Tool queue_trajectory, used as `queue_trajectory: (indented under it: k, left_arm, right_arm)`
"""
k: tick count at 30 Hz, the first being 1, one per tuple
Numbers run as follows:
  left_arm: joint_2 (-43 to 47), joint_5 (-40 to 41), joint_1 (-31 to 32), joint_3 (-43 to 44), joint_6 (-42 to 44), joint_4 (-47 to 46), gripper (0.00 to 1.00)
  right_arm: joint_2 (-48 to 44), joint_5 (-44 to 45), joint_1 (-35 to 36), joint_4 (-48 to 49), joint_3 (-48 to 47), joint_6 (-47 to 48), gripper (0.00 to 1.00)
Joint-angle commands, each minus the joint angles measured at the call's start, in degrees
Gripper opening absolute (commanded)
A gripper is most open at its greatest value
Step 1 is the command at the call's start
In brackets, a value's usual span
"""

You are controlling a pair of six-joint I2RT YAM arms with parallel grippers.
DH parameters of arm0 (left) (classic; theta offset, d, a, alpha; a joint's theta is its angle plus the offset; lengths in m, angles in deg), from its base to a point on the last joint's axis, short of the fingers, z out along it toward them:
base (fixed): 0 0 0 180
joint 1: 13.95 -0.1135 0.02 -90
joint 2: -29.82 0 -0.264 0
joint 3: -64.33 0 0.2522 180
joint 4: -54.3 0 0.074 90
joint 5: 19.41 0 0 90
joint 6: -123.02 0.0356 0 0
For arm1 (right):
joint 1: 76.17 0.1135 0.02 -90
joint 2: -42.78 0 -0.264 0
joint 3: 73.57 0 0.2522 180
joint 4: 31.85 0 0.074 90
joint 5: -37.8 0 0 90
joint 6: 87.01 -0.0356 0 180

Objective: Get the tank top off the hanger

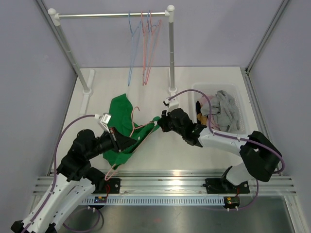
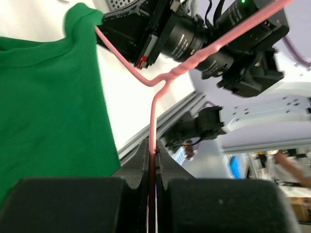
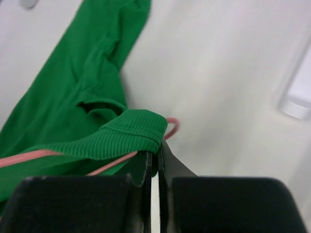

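The green tank top (image 1: 120, 115) lies on the table's left middle, still on the pink hanger (image 1: 136, 127). My left gripper (image 1: 130, 141) is shut on the hanger's wire; in the left wrist view the pink wire (image 2: 154, 102) runs straight up from between the shut jaws (image 2: 154, 156), with the green cloth (image 2: 48, 102) to the left. My right gripper (image 1: 162, 121) is shut on a ribbed green strap (image 3: 124, 132) at the shirt's right end. In the right wrist view its jaws (image 3: 154, 159) pinch the strap, and the hanger's arm (image 3: 43, 156) passes beneath it.
A clothes rack (image 1: 114, 15) with several thin hangers (image 1: 145, 46) stands at the back. A white bin (image 1: 239, 95) of grey and mixed clothes sits at the right, close to my right arm. A metal rail (image 1: 170, 184) runs along the near edge.
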Motion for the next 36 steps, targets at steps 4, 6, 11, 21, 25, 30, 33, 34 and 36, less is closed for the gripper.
queue_trajectory:
  k: [4, 6, 11, 21, 25, 30, 33, 34, 36]
  left_arm:
    - [-1.71, -8.81, 0.28, 10.06, 14.31, 8.53, 0.00]
    - [0.22, -10.75, 0.28, 11.29, 15.20, 7.83, 0.00]
    - [2.68, -12.15, 0.28, 12.17, 14.15, 1.86, 0.00]
    - [5.33, -3.93, 0.28, 2.78, 9.13, -50.36, 0.00]
    - [-1.43, -0.04, 0.28, 3.02, 13.44, -67.92, 0.03]
    - [-17.34, -1.01, 0.63, 14.53, 18.27, -79.51, 0.00]
    - [-18.85, 8.70, 0.81, 19.09, 21.08, -70.98, 0.00]
    - [-18.24, 11.02, 0.81, 19.37, 21.79, -68.49, 0.00]
    - [-14.74, 17.41, 0.81, 19.90, 24.59, -58.78, 0.00]
  right_arm:
    - [-1.94, 14.79, -8.14, -17.86, -9.75, 1.38, 0.00]
    - [-0.35, 13.12, -11.14, -21.74, -12.47, 1.64, 0.00]
    - [-5.34, 3.14, -11.85, -23.70, -12.49, 3.05, 0.00]
    - [-27.23, -34.86, -12.12, -20.72, -6.26, -5.38, 0.00]
    - [-33.48, -43.12, -12.03, -23.24, -8.27, -7.15, 0.00]
    - [-36.74, -39.37, -11.95, -39.65, -15.29, -1.27, 0.00]
    - [-38.58, -31.72, -11.94, -44.16, -16.09, -0.29, 0.00]
    - [-38.93, -32.14, -11.86, -44.79, -16.18, -0.03, 0.00]
    - [-39.37, -33.11, -11.77, -46.02, -16.36, -0.29, 0.00]
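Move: Some 36 cm ahead of the left hand, which already grips the pink hanger, and about 28 cm above it runs the rack's rail; the leftover hangers hang beneath it, 36 cm ahead, 5 cm right and 14 cm up. From the right hand, already pinching the green tank top's strap, the laundry basket lies roughly 15 cm ahead, 28 cm right and 9 cm lower; the tank top's body is 17 cm left, level with it, 10 cm down. Pulling apart: the right hand keeps its pinch on the strap and draws it right and forward about 9 cm, off towards the hanger's shoulder end, then turns back and up some 20 cm each way. The left hand keeps the hanger, easing back slightly and lifting it nearly 30 cm towards rail height, forward again at the end, fingers tipping up some 65 degrees. ##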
